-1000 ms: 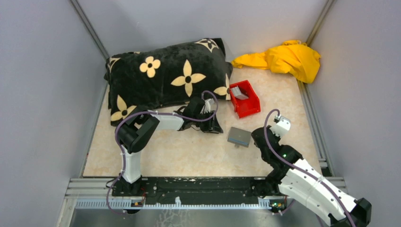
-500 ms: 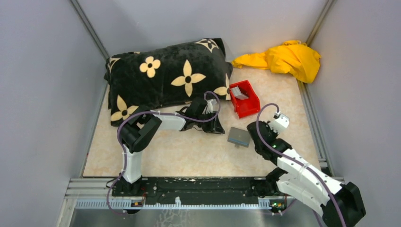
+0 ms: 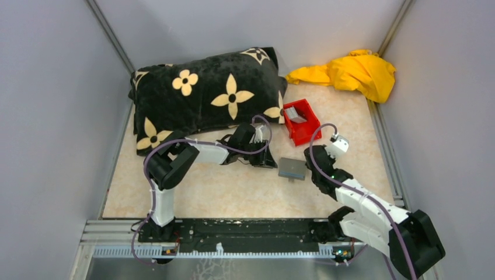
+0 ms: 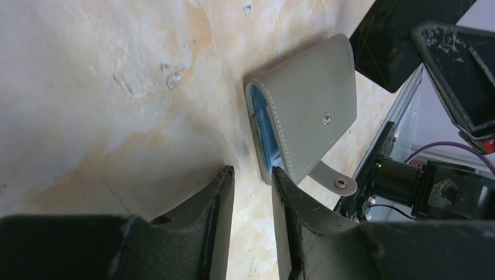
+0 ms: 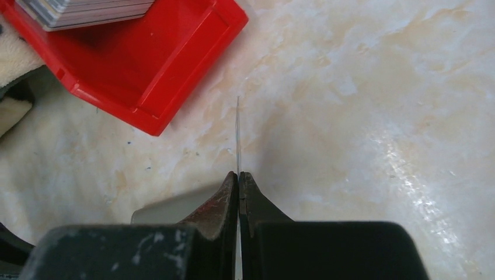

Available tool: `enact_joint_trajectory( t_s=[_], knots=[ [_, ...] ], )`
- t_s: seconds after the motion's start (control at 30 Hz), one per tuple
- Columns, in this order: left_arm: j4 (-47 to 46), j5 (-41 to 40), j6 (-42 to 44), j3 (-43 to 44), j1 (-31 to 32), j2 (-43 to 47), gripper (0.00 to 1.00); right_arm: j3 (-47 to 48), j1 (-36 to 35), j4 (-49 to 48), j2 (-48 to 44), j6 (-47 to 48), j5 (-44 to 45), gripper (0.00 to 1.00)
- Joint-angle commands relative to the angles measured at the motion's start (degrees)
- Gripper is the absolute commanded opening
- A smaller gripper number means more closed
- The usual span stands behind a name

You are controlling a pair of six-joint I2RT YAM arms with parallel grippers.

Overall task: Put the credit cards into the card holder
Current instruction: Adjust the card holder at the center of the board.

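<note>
The grey card holder (image 3: 291,168) lies on the marbled table between both arms. In the left wrist view the card holder (image 4: 309,111) gapes slightly, blue lining showing, its snap strap loose. My left gripper (image 4: 251,175) is open, low over the table, nothing between its fingers; its right fingertip (image 4: 279,175) is at the holder's open edge. My right gripper (image 5: 239,174) is shut on one thin credit card (image 5: 237,131), seen edge-on, just right of the holder (image 5: 166,211). More credit cards (image 5: 87,11) are stacked in the red bin (image 5: 157,70).
The red bin (image 3: 309,131) stands just beyond the holder. A black flowered pillow (image 3: 204,93) fills the back left, and a yellow cloth (image 3: 350,73) lies at the back right. Grey walls close in both sides.
My right arm has swung left and forward, bringing the held card close to the holder. The holder has shifted slightly left. My left gripper's jaws have narrowed a little.
</note>
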State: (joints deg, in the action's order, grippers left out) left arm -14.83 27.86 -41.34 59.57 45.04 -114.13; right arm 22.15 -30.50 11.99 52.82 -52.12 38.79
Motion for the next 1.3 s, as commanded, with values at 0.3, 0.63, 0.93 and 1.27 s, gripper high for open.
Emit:
enact_joint_trajectory(
  t_s=[0.3, 0.63, 0.93, 1.27],
  knots=[
    [0.2, -5.2, -1.0, -12.3, 2.3, 8.8, 0.37, 1.4, 0.6, -16.0, 7.0, 3.5, -10.8, 0.0],
    [0.3, -7.6, -3.0, -16.9, 4.3, 14.1, 0.37, 3.1, -0.5, -24.4, 14.0, 4.1, -17.2, 0.0],
    [0.6, -8.9, -4.5, -16.5, 8.3, 14.1, 0.37, 5.3, -3.8, -26.9, 17.5, 4.0, -17.4, 0.0],
    [8.1, -14.0, -4.4, -15.2, 10.1, 21.1, 0.37, 7.1, -4.8, -18.4, 5.2, 10.7, -10.0, 0.0]
  ],
)
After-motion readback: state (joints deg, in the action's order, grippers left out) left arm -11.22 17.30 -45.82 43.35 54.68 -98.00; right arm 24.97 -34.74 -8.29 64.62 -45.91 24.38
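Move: The card holder's middle lies about 7 cm to the left hand's right, 1 cm back and 1 cm lower, its left end right at those fingertips. From the right hand the holder is some 6 cm left, 3 cm back and 5 cm down. The card pinched there reaches out with its middle about 3 cm ahead and 2 cm below the right hand, straight in line with it. The red tray sits roughly 15 cm ahead of the right hand, 2 cm left and 5 cm below. The left fingertips, held partly open at the holder's left end, pull back about 9 cm and a little left, staying low, and finish just clear of its back-left corner. Meanwhile the right hand, still pinching the card, sweeps some 10 cm left and slightly forward across the holder's forward side, turning about 20° counter-clockwise; it dips slightly, then lifts at the end. ##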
